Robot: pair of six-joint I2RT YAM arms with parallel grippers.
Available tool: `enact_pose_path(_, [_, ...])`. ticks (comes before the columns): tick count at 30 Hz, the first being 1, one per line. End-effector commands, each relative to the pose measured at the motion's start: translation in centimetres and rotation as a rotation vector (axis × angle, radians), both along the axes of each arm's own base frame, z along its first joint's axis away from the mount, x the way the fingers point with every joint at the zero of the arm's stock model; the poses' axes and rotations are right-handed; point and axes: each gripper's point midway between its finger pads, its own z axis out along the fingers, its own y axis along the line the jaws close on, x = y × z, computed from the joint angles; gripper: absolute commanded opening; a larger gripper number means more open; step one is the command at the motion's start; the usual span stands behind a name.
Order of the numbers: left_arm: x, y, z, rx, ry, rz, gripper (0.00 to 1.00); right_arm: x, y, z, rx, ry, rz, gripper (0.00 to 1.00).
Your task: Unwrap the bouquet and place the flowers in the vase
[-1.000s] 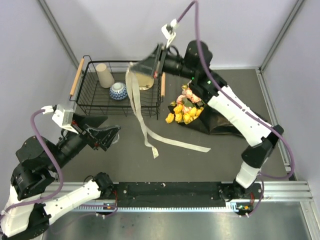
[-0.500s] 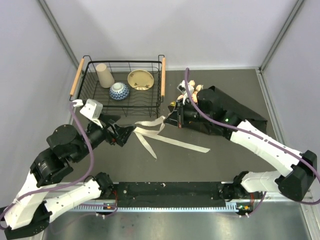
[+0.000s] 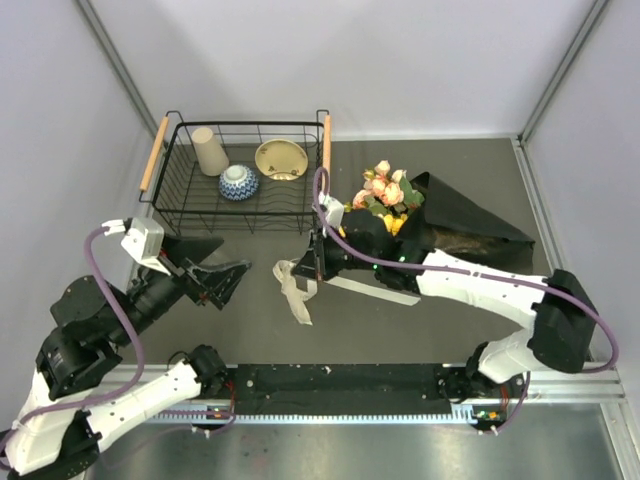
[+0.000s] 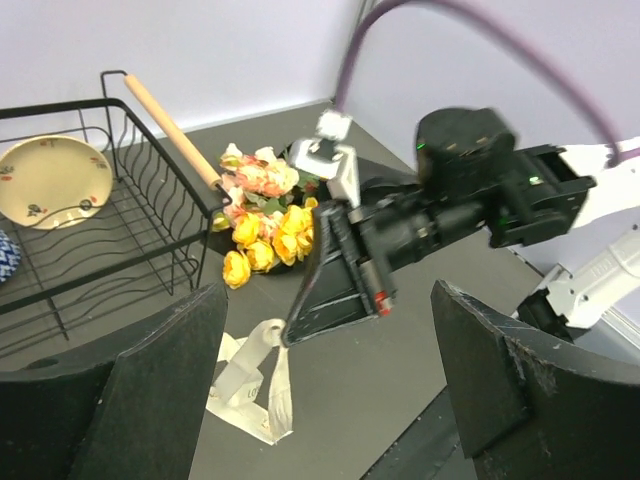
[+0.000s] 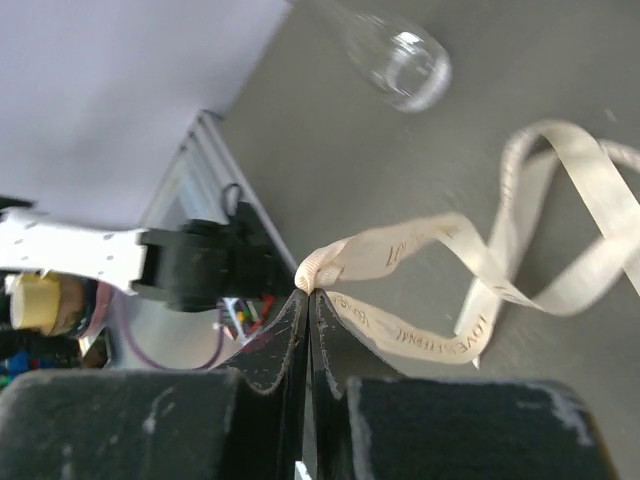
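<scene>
The flowers (image 3: 385, 195), yellow and peach-pink roses, lie on the black paper (image 3: 470, 222) of the bouquet at the back right; they also show in the left wrist view as the rose bunch (image 4: 262, 215). A cream ribbon (image 3: 293, 288) is off the bunch, pinched at a fold by my shut right gripper (image 3: 302, 268), low over the table's middle. The right wrist view shows that gripper (image 5: 308, 292) closed on the ribbon (image 5: 440, 240). The clear glass vase (image 5: 400, 60) lies beyond it. My left gripper (image 3: 218, 280) stands open, empty, facing the ribbon (image 4: 250, 385).
A black wire basket (image 3: 170, 190) with wooden handles stands at the back left, holding a beige cup (image 3: 208, 150), a blue-patterned bowl (image 3: 238, 182) and a cream plate (image 3: 280, 158). The right forearm (image 3: 470, 280) stretches across the table in front of the paper.
My right arm has swung from above the basket down to the table's middle, carrying the ribbon, which now lies bunched. The left gripper has shifted a little and opened slightly wider.
</scene>
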Motion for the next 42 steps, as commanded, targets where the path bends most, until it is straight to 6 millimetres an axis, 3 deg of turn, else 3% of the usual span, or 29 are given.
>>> enact_pose_path(1, [-0.4, -1.9, -1.0, 0.006, 0.037, -0.082, 0.89, 2.1, -0.1, -4.1, -0.062, 0.072, -0.162, 0.00])
enact_pose_path(4, [0.0, -3.5, -2.7, 0.043, 0.076, -0.123, 0.89, 3.5, -2.8, -8.7, -0.281, 0.093, -0.275, 0.02])
enact_pose_path(5, [0.3, -4.0, -3.4, 0.059, 0.097, -0.126, 0.88, 4.5, -4.0, -9.3, -0.308, 0.119, -0.313, 0.15])
enact_pose_path(7, [0.7, -4.8, -4.6, 0.080, 0.135, -0.137, 0.88, 5.5, -6.6, -11.1, -0.364, 0.187, -0.382, 0.24])
enact_pose_path(8, [0.9, -5.2, -5.2, 0.093, 0.154, -0.138, 0.88, 6.6, -8.3, -11.6, -0.372, 0.225, -0.423, 0.34])
enact_pose_path(10, [0.8, -6.1, -6.6, 0.112, 0.194, -0.170, 0.88, 6.6, -10.2, -12.2, -0.375, 0.249, -0.433, 0.50])
enact_pose_path(11, [0.9, -6.5, -7.0, 0.114, 0.205, -0.180, 0.87, 6.4, -11.1, -12.7, -0.402, 0.254, -0.424, 0.65])
enact_pose_path(12, [0.8, -6.7, -7.3, 0.114, 0.217, -0.192, 0.87, 7.0, -12.3, -13.1, -0.420, 0.268, -0.444, 0.70])
enact_pose_path(16, [0.2, -7.7, -8.6, 0.116, 0.246, -0.245, 0.87, 7.3, -15.6, -16.7, -0.555, 0.323, -0.450, 0.74])
enact_pose_path(20, [-0.6, -8.0, -8.8, 0.101, 0.257, -0.289, 0.87, 8.7, -16.0, -18.6, -0.631, 0.250, -0.410, 0.75])
enact_pose_path(30, [-1.5, -7.9, -9.1, 0.084, 0.280, -0.318, 0.87, 8.7, -11.1, -20.7, -0.522, 0.288, -0.277, 0.73])
enact_pose_path(34, [-1.4, -7.6, -9.3, 0.108, 0.283, -0.306, 0.87, 7.4, -7.6, -20.8, -0.460, 0.333, -0.209, 0.72])
enact_pose_path(37, [-1.3, -7.4, -8.8, 0.112, 0.277, -0.294, 0.87, 4.9, -3.2, -20.4, -0.416, 0.358, -0.130, 0.72])
enact_pose_path(38, [-1.4, -7.2, -8.7, 0.112, 0.282, -0.290, 0.87, 4.5, -1.5, -19.8, -0.375, 0.348, -0.108, 0.72])
enact_pose_path(39, [-1.4, -7.2, -8.5, 0.108, 0.282, -0.287, 0.87, 2.8, 1.1, -18.7, -0.338, 0.335, -0.051, 0.72])
enact_pose_path(41, [-1.6, -6.9, -8.1, 0.093, 0.283, -0.283, 0.87, 1.6, 3.8, -18.1, -0.299, 0.356, -0.015, 0.72])
enact_pose_path(42, [-1.6, -6.9, -8.2, 0.092, 0.288, -0.284, 0.87, 1.4, 6.0, -16.1, -0.254, 0.327, 0.011, 0.72])
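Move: Under the right hand, which still pinches the ribbon, the bare table spot for it lies about 24 cm down, roughly 6 cm to the right and hardly nearer the base. The bouquet's flowers are some 20 cm ahead and 19 cm right, 20 cm lower; the glass vase is about 5 cm ahead and 13 cm left, 22 cm lower. From the raised left hand the spot is about 3 cm ahead, 11 cm right and 40 cm down. Sinking towards the table, the right hand opens and lets go of the ribbon, swings about 15 cm right and somewhat forward while still dropping, then comes back left low over the ribbon, some 21 cm down in all, fingers open and tipped more steeply down. Meanwhile the open left hand drops about 10 cm and shifts right towards the ribbon, tipping down and turning clockwise, then hovers. ##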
